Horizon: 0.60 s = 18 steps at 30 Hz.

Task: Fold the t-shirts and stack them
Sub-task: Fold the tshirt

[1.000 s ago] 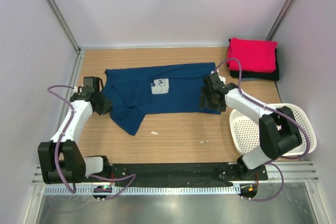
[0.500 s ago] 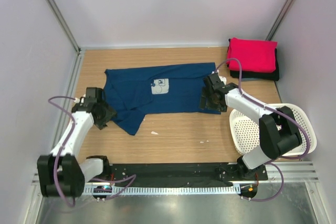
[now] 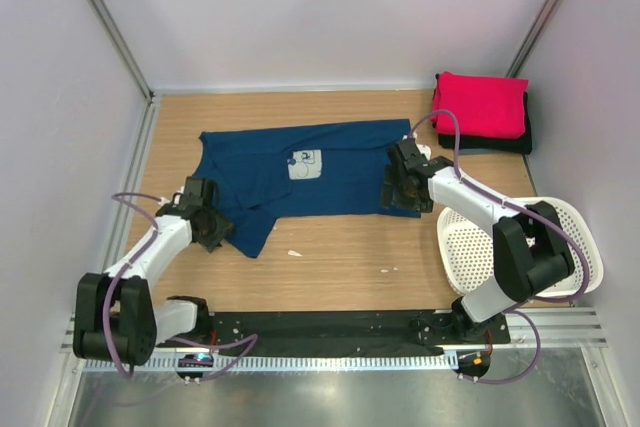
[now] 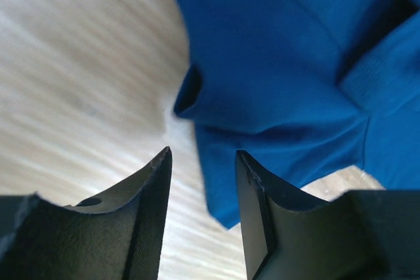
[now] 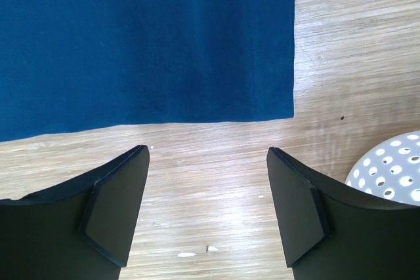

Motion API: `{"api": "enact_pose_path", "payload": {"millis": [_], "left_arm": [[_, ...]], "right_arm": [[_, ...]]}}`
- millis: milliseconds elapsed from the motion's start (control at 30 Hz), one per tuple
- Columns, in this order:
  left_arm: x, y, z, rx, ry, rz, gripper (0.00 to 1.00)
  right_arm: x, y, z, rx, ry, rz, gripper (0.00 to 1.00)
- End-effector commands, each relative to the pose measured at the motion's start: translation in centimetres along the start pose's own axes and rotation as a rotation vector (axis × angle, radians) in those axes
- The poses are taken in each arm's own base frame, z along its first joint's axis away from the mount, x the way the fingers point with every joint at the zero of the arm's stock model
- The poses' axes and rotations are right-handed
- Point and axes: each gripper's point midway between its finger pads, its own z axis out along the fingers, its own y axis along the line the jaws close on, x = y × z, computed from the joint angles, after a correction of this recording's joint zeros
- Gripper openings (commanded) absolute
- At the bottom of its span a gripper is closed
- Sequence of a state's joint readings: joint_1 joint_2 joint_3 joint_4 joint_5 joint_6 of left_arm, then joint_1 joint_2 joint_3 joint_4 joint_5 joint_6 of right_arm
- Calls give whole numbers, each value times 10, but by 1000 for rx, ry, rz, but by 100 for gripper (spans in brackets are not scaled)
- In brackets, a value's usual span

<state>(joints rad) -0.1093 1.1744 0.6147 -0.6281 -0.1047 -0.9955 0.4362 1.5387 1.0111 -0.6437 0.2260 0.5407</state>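
Note:
A navy blue t-shirt (image 3: 300,177) lies spread across the middle of the table, print up, its left part folded toward the near side. The left gripper (image 3: 215,230) is at that folded sleeve's near left edge. In the left wrist view the left gripper (image 4: 203,152) stands open, with the navy cloth (image 4: 282,63) just beyond the tips and nothing between them. The right gripper (image 3: 393,190) hovers open over the shirt's near right corner. Its wrist view shows the right gripper (image 5: 207,151) above bare wood, the hem corner (image 5: 282,106) ahead. A pink-red tee (image 3: 480,104) lies folded on a black one (image 3: 497,144).
A white perforated basket (image 3: 560,237) stands at the right, beside the right arm, and its rim (image 5: 390,168) shows in the right wrist view. Small pale crumbs (image 3: 293,253) lie on the wood near the shirt. Walls close in the table on three sides.
The left gripper has opened and moved from above the shirt's left edge toward the near side and right to the folded sleeve. The right arm has stayed still.

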Motion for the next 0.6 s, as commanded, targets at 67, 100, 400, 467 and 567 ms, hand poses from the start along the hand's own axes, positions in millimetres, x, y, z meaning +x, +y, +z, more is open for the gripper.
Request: {"api": "enact_pose_path", "payload": {"millis": [67,100,400,467,567], "left_arm": [[-14,-25,18,30,-61,12,37],[-14,-24,19,16,-66,19,34],[-18,-8,-31,-136,-115,129,0],[-16,0,-47,-186,-119,165,0],[-11,11,-64,-240,-118,153,0]], "right_arm": [[-13,-2,-7,15,-39,1,79],[-12,-4,-7,22,-44,5,79],[-13,-14,-13,48,-60,18,79],[-12,-15,-12,49,-57,23,79],[-11,-16,-11,58,-52,24,79]]}}
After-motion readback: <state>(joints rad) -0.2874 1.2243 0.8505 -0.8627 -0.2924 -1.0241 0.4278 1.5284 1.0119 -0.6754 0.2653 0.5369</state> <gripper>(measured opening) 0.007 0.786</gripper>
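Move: Just ahead of the left fingertips, about 1 cm out, 1 cm to the right and 2 cm below, lies the near-left edge of the t-shirt's sleeve. From this hand the folded flap is some 10 cm ahead and 8 cm right, the print about 13 cm ahead and 14 cm right, and the white scrap 13 cm right and 1 cm back. The right hand has that sleeve edge roughly 28 cm to its left, 6 cm back and 5 cm below. Dipping about 2 cm and easing slightly forward, the left hand shuts its half-open fingers on the sleeve's edge and pinches it. It then goes straight up with the cloth by some 6 cm, the wrist rolling about 10 degrees so that its left side rises. ##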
